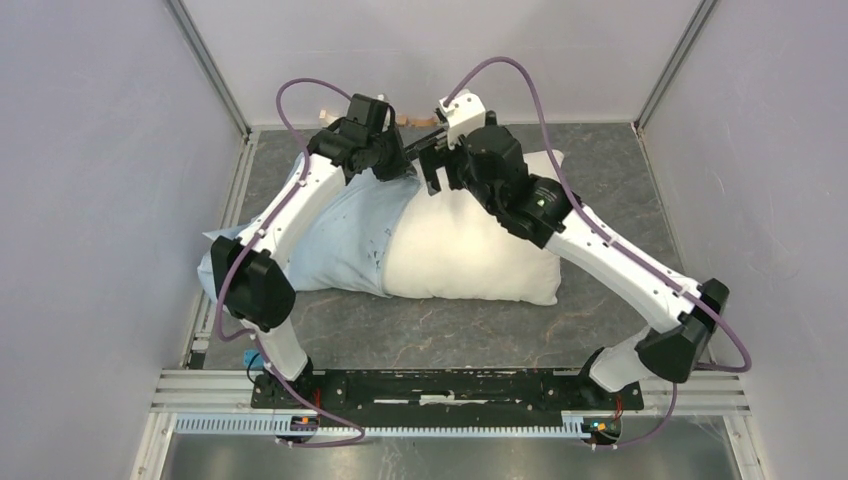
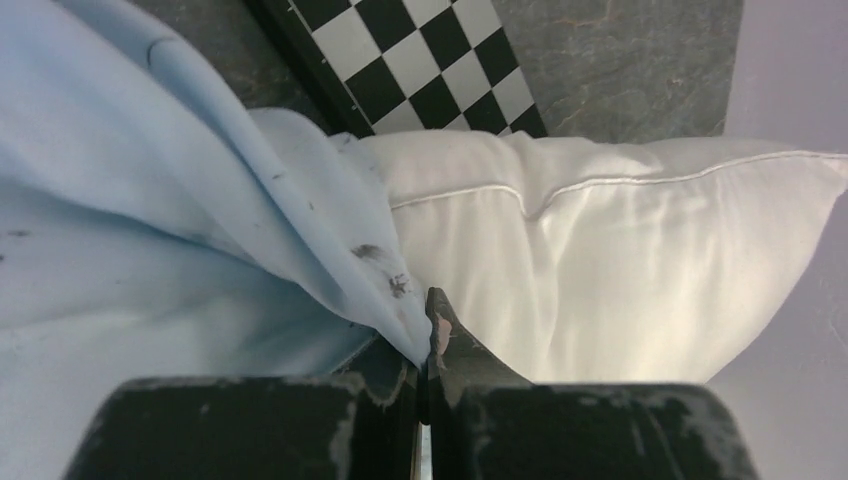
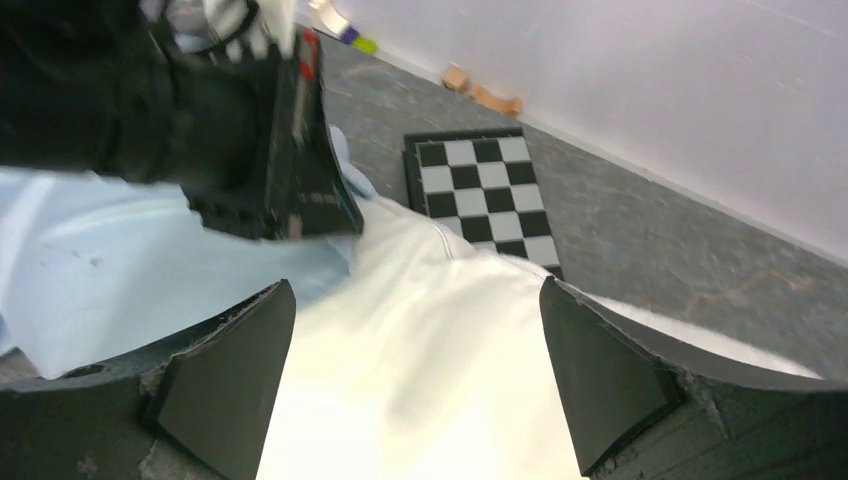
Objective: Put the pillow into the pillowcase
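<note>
The cream-white pillow (image 1: 470,255) lies across the middle of the table, its left part inside the light-blue pillowcase (image 1: 340,235). My left gripper (image 1: 408,165) is shut on the pillowcase's open edge at the pillow's far side; in the left wrist view the blue cloth (image 2: 250,230) is pinched between the closed fingers (image 2: 432,330), with the pillow (image 2: 600,260) just to the right. My right gripper (image 1: 436,172) hovers right beside it, over the pillow's far edge. Its fingers (image 3: 235,370) stand wide open above the pillow (image 3: 420,380), holding nothing.
A black-and-white checkerboard panel (image 3: 485,195) lies on the grey table behind the pillow, also visible as the checkerboard (image 2: 420,60) in the left wrist view. Small wooden blocks (image 3: 480,90) sit by the back wall. White walls enclose the table on three sides.
</note>
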Tool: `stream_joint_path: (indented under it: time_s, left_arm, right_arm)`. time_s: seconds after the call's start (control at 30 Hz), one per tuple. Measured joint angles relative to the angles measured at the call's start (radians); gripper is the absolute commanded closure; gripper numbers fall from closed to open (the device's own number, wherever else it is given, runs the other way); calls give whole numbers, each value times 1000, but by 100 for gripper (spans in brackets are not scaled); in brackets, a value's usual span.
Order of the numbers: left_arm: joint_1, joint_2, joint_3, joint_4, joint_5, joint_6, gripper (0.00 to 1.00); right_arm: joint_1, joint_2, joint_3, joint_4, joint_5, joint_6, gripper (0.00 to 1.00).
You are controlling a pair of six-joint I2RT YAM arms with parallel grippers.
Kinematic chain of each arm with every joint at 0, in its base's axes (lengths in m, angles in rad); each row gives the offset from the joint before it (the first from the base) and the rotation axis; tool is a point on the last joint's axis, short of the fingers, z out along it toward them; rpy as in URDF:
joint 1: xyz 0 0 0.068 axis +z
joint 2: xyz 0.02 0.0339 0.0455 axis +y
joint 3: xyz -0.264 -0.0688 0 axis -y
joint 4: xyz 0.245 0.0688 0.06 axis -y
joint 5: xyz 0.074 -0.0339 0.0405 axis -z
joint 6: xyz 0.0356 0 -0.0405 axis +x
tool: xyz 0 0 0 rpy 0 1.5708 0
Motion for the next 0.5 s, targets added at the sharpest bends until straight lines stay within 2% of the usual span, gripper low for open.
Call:
stream_joint_path:
  time_s: [0.13, 0.23, 0.3, 0.37, 0.43, 0.5]
  left_arm:
    - [0, 16, 42, 12, 12, 17, 71]
    - [0, 13, 68, 25, 29, 34, 42]
    - [-4, -4, 65, 41, 40, 46, 26]
    - [-15, -49, 32, 50, 39, 58, 15]
    - [-40, -140, -39, 43, 9, 71, 8]
    - [-71, -235, -108, 32, -40, 84, 6]
  right_arm:
    - [35, -111, -196, 31, 62, 4, 2]
    - [74, -183, -415, 60, 82, 31, 2]
    - [91, -193, -548, 84, 79, 50, 2]
    - [89, -182, -634, 109, 79, 66, 2]
    - [79, -166, -657, 140, 76, 79, 9]
    - [66, -159, -657, 183, 60, 89, 25]
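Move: The bare part of the pillow is centred under the open right hand, about 7 cm to its right and some 24 cm below. The pillowcase's mouth is about 2 cm back and 9 cm left of that hand, 25 cm down; the checkerboard is 13 cm straight ahead, some 31 cm down. The left hand still pinches the mouth's far corner; the mouth's middle lies about 8 cm back, 3 cm left and 12 cm below it, the bare pillow 7 cm back and 14 cm right. Down, fast, goes the right hand, about 19 cm with some 6 cm back and 4 cm to its right, tipping its wide-open fingers downward until the tips reach the top of the bare pillow. Meanwhile the left hand opens almost fully, lets go of the pillowcase's far corner and lifts off about 6 cm, easing slightly forward before drawing back about 5 cm. ##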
